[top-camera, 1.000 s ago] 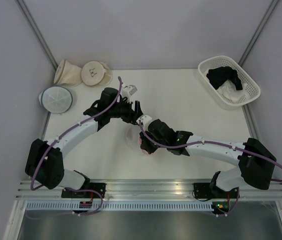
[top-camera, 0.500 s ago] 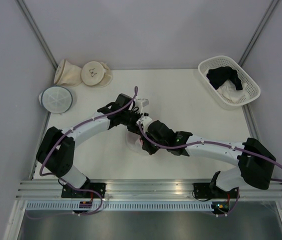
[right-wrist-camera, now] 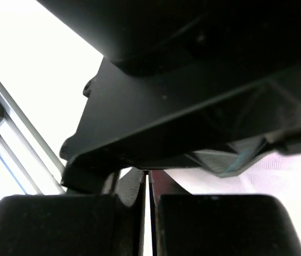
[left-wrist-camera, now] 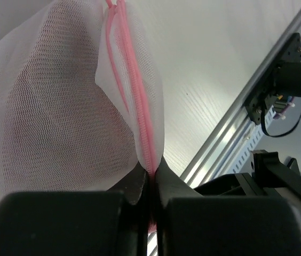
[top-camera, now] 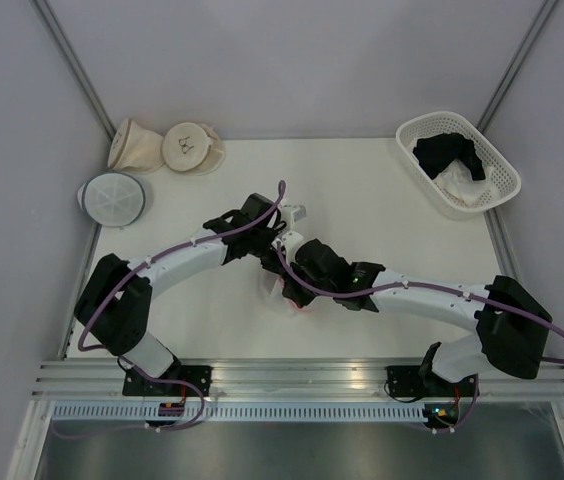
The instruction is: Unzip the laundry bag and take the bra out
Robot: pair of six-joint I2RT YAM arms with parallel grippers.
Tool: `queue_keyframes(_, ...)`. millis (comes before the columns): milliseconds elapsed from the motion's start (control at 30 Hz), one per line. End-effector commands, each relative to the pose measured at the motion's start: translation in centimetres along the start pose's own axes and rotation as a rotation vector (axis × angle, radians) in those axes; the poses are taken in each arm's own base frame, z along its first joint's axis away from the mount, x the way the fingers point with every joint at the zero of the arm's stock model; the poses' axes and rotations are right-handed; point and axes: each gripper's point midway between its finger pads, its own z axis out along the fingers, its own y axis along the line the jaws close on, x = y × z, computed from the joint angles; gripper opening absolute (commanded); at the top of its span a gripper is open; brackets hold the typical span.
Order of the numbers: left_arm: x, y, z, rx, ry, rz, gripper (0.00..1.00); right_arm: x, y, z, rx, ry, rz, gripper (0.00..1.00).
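Observation:
The laundry bag [top-camera: 268, 290], white mesh with a pink zipper, lies at the table's middle, mostly hidden under both grippers. In the left wrist view the bag [left-wrist-camera: 60, 106] fills the left half, and a faint red shade through the mesh is the bra [left-wrist-camera: 49, 122]. My left gripper [left-wrist-camera: 151, 168] is shut on the pink zipper rim [left-wrist-camera: 140, 106]; it shows in the top view [top-camera: 278, 243]. My right gripper [right-wrist-camera: 148, 178] is shut at the bag's near edge [top-camera: 287, 285], with only a hairline gap. The left gripper's body hides most of its view.
A white basket [top-camera: 503, 172] at the back right holds a black garment [top-camera: 449, 152] and a white cloth [top-camera: 459, 186]. Two beige pouches [top-camera: 138, 145] [top-camera: 188, 147] and a grey-blue-rimmed pouch [top-camera: 112, 197] lie at the back left. The metal rail [top-camera: 302, 375] runs along the near edge.
My left arm has swung right and nearer, onto the bag, and its gripper has come down on the zipper rim. The right arm has stayed in place.

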Motion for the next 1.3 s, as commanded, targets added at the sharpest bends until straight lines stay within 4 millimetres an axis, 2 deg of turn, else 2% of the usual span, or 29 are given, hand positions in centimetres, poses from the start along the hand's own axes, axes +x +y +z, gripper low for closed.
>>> queue_keyframes(0,-2.3,0.1,-0.4,-0.079,-0.085,-0.027,0.02,-3.0,0.6,-0.6,-0.013,-0.092,-0.018,0.0)
queue_keyframes(167,-3.2,2.7,-1.7,-0.193,-0.177,-0.113,0.02,-2.9,0.2,-1.0,0.004,-0.09,-0.022,0.0)
queue_keyframes(267,-4.0,4.3,-3.2,-0.245,-0.264,-0.184,0.02,-2.7,0.1,-1.1,0.01,-0.084,-0.019,0.0)
queue_keyframes(300,-4.4,5.4,-3.9,-0.277,-0.302,-0.228,0.02,-2.6,0.1,-1.2,0.009,-0.082,-0.021,0.01)
queue_keyframes(333,-4.9,5.4,-4.8,-0.277,-0.341,-0.239,0.02,-2.5,0.0,-1.2,0.011,-0.08,-0.019,0.01)
queue_keyframes(367,-4.7,6.4,-5.3,-0.289,-0.367,-0.284,0.02,-2.6,-0.4,-1.3,0.038,-0.089,-0.015,0.0)
queue_keyframes(500,-4.8,7.3,-6.8,-0.282,-0.446,-0.345,0.02,-2.2,-1.3,-1.1,0.082,-0.081,-0.003,0.0)
queue_keyframes(733,-4.3,7.1,-7.2,-0.183,-0.491,-0.398,0.02,-0.3,-1.9,1.2,0.107,-0.019,0.045,0.0)
queue_keyframes(1033,-4.1,8.1,-9.8,-0.128,-0.58,-0.442,0.02,2.7,-2.1,3.0,0.096,0.062,0.086,0.0)
queue_keyframes(1267,-4.6,6.2,-10.1,0.052,-0.585,-0.402,0.02,3.3,-3.0,3.7,0.134,0.074,0.081,0.0)
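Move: The left fingers already pinch the laundry bag's pink zipper edge. From them, the zipper pull in the right fingers is about 4 cm back and 2 cm to the left, near the same height; the bag's mesh body spreads below, its middle some 2 cm ahead, 4 cm left and 6 cm down. From the right hand, the left's pinch is about 4 cm ahead and 2 cm right, the bag's middle 6 cm ahead, 2 cm left and 5 cm down. Leftward and forward, first mostly forward and then mostly left, the left hand draws the pinched zipper edge some 12 cm away from the right gripper, turning nearly 40 degrees counter-clockwise with its fingers still shut. The right hand keeps the zipper pull pinched, easing up and slightly forward, then sinking to end about 3.5 cm lower. ##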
